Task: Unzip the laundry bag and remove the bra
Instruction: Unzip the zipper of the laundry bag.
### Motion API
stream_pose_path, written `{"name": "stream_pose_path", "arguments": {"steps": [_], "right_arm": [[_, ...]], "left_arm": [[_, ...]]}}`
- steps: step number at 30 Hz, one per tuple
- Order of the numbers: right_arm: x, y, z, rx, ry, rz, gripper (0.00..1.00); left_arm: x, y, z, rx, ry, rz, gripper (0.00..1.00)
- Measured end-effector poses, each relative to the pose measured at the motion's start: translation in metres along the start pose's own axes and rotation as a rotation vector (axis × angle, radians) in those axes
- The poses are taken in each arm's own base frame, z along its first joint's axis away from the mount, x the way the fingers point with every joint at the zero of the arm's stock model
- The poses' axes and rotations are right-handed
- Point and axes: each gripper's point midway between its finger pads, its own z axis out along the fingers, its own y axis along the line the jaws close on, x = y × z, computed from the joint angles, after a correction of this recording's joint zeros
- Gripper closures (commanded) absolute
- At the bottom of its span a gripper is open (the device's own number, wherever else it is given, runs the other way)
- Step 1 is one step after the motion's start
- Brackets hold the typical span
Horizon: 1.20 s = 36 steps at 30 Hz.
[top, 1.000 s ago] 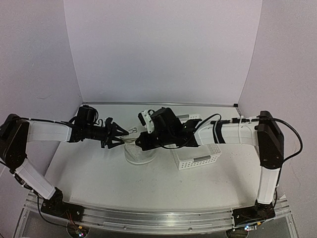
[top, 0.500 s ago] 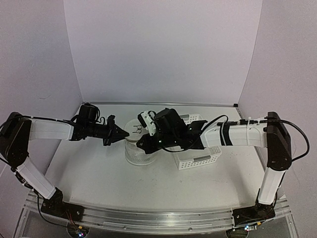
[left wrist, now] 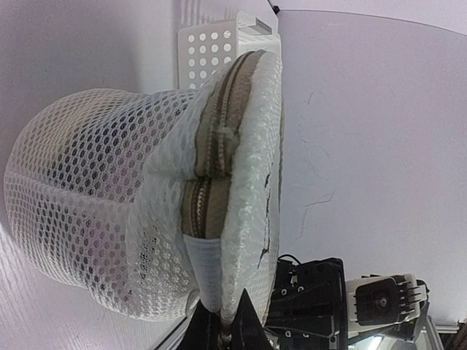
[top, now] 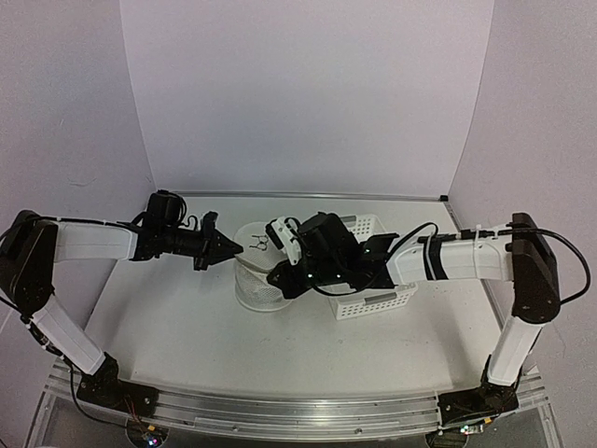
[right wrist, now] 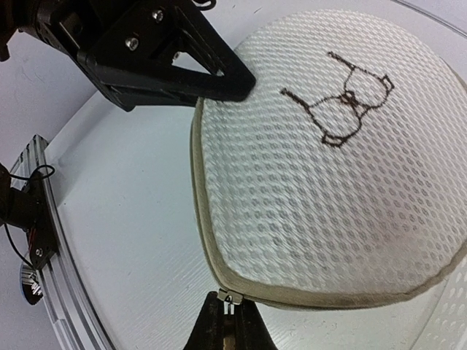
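Note:
The laundry bag stands as a white mesh cylinder mid-table, its round lid carrying a small black mark. A tan zipper band runs round the lid's rim. My left gripper reaches in from the left and is shut on the fabric edge of the lid's rim. My right gripper is shut on the small metal zipper pull at the near rim; from above it sits at the bag's right side. The bra is hidden.
A white lattice plastic basket stands right of the bag, partly under the right arm; its perforated wall shows behind the bag. The left gripper's black fingers press at the lid's far-left edge. Purple walls enclose the table.
The left gripper has shut on the lid's rim. The right arm has shifted right beside the bag, keeping hold of the zipper pull; the lid now shows from above.

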Motion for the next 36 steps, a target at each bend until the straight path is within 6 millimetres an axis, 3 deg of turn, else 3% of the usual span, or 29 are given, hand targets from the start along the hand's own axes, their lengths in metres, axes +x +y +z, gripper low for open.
{"name": "stream_pose_path", "arguments": {"steps": [8,18,28,36], "right_arm": [[0.004,-0.02,-0.017,0.107,-0.025,-0.081,1.0],[0.006,-0.067,-0.032,0.225,-0.031,-0.123,1.0],[0.011,-0.048,-0.027,0.112,-0.041,-0.1,1.0],[-0.011,-0.031,-0.024,0.079,-0.1,-0.07,1.0]], "left_arm": [[-0.004,-0.022,-0.005,0.01,0.032,0.11,1.0],[-0.006,-0.038,-0.012,-0.018,0.079,0.233,1.0],[-0.022,-0.035,-0.008,-0.054,0.121,0.271,1.0],[-0.052,-0.037,0.002,-0.065,0.13,0.288,0.96]]}}
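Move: The right fingers already hold the zipper pull at the near edge of the bag's lid. The right-hand stretch of the rim lies about 6 cm ahead of them and 3 cm right, nearly level; the lid's middle is 7 cm ahead and 3 left. The basket stands some 22 cm right, 6 ahead, 11 below. For the left hand, still pinching the rim, the pull is about 6 cm back, 7 right, 2 below. Keeping its pinch on the zipper pull, the right hand draws it right and forward along the near rim, some 6.5 cm rightward, then eases back left about 3 cm, rising slightly at the end. The left hand keeps hold of the rim, first lifts about 4 cm, then pushes nearly 5 cm forward, turning some 15 degrees. ##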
